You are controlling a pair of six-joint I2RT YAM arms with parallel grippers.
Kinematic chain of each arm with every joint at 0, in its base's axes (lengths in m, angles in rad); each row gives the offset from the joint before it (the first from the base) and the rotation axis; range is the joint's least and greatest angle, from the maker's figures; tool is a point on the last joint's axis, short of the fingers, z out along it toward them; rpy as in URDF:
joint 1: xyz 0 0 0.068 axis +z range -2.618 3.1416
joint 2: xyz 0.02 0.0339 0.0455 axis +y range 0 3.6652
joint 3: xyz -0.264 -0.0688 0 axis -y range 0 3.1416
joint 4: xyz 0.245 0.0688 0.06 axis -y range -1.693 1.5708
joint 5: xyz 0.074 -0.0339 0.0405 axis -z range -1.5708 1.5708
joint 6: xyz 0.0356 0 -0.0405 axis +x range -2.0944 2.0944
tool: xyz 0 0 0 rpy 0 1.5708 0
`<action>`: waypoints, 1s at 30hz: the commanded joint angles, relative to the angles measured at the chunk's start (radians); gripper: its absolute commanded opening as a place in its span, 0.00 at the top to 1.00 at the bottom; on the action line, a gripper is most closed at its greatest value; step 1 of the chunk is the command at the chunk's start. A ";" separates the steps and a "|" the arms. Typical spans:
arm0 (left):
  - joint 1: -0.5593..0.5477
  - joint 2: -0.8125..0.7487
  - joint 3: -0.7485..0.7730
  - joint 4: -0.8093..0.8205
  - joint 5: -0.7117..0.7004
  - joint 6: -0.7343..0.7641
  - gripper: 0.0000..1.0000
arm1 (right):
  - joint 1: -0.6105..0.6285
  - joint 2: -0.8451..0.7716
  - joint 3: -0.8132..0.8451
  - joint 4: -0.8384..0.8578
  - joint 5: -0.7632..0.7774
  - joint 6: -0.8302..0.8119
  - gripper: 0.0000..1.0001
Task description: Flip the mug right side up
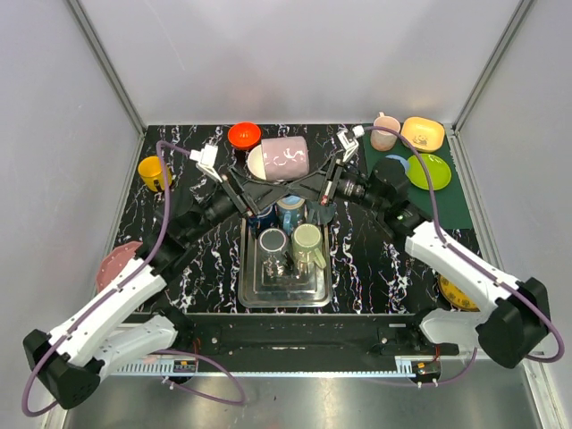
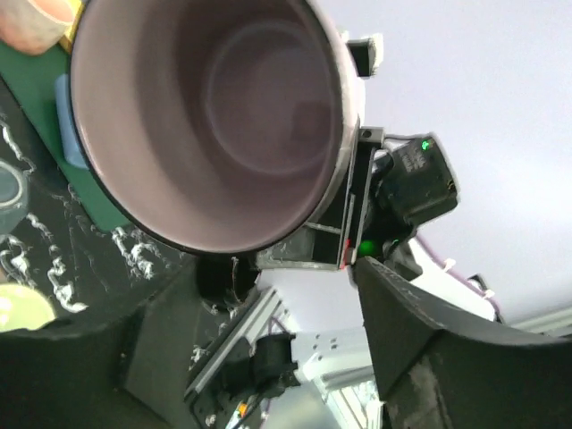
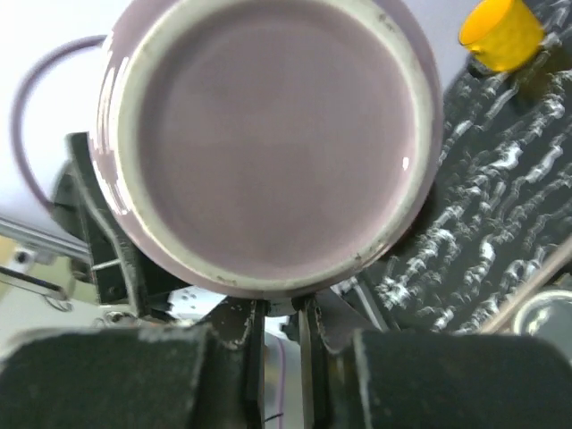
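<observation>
The mauve mug (image 1: 284, 161) hangs on its side above the far end of the tray (image 1: 253, 295), mouth to the left. The right wrist view shows its round base (image 3: 268, 143). The left wrist view looks into its hollow inside (image 2: 214, 116). My right gripper (image 1: 323, 183) is shut, its narrow jaws (image 3: 279, 308) pinching a thin part at the mug's lower edge. My left gripper (image 1: 239, 188) sits just below the mug's mouth. Its fingers stand wide apart (image 2: 277, 277) with nothing between them.
The tray holds a blue mug (image 1: 290, 213), a grey cup (image 1: 273, 241) and a green cup (image 1: 307, 243). An orange bowl (image 1: 244, 135) and a yellow cup (image 1: 154, 172) stand back left. A pink mug (image 1: 385, 132), yellow bowl (image 1: 423, 134) and green plate (image 1: 429, 170) are back right.
</observation>
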 commanded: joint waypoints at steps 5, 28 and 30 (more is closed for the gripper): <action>-0.019 -0.176 0.168 -0.550 -0.419 0.265 0.15 | 0.181 -0.141 0.256 -0.743 0.274 -0.633 1.00; -0.017 -0.374 0.152 -0.941 -1.036 0.298 0.01 | 0.709 0.293 0.239 -0.972 0.853 -0.675 1.00; -0.017 -0.380 0.148 -0.944 -1.046 0.306 0.01 | 0.711 0.340 0.250 -0.981 0.868 -0.650 1.00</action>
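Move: The right hand already has the lilac mug by its handle, the mug's middle some 6 cm above and 3 cm ahead. The tray's free near left corner lies about 11 cm back, 8 cm left and 31 cm down; the upturned grey mug is 1 cm ahead and 4 cm left, the green mug 1 cm ahead and 5 cm right, both equally low. From the left hand, the yellow mug is roughly 20 cm ahead, 37 cm left, 33 cm down. Keeping its pinch on the lilac mug's handle, the right hand carries the mug down about 26 cm and back 14 cm towards the tray's near left corner, the fingers swinging some 75 degrees from pointing left to pointing down. The left hand, its fingers already parting, opens wide and swings 22 cm left, sinking a little and turning counter-clockwise towards the yellow mug's side. ##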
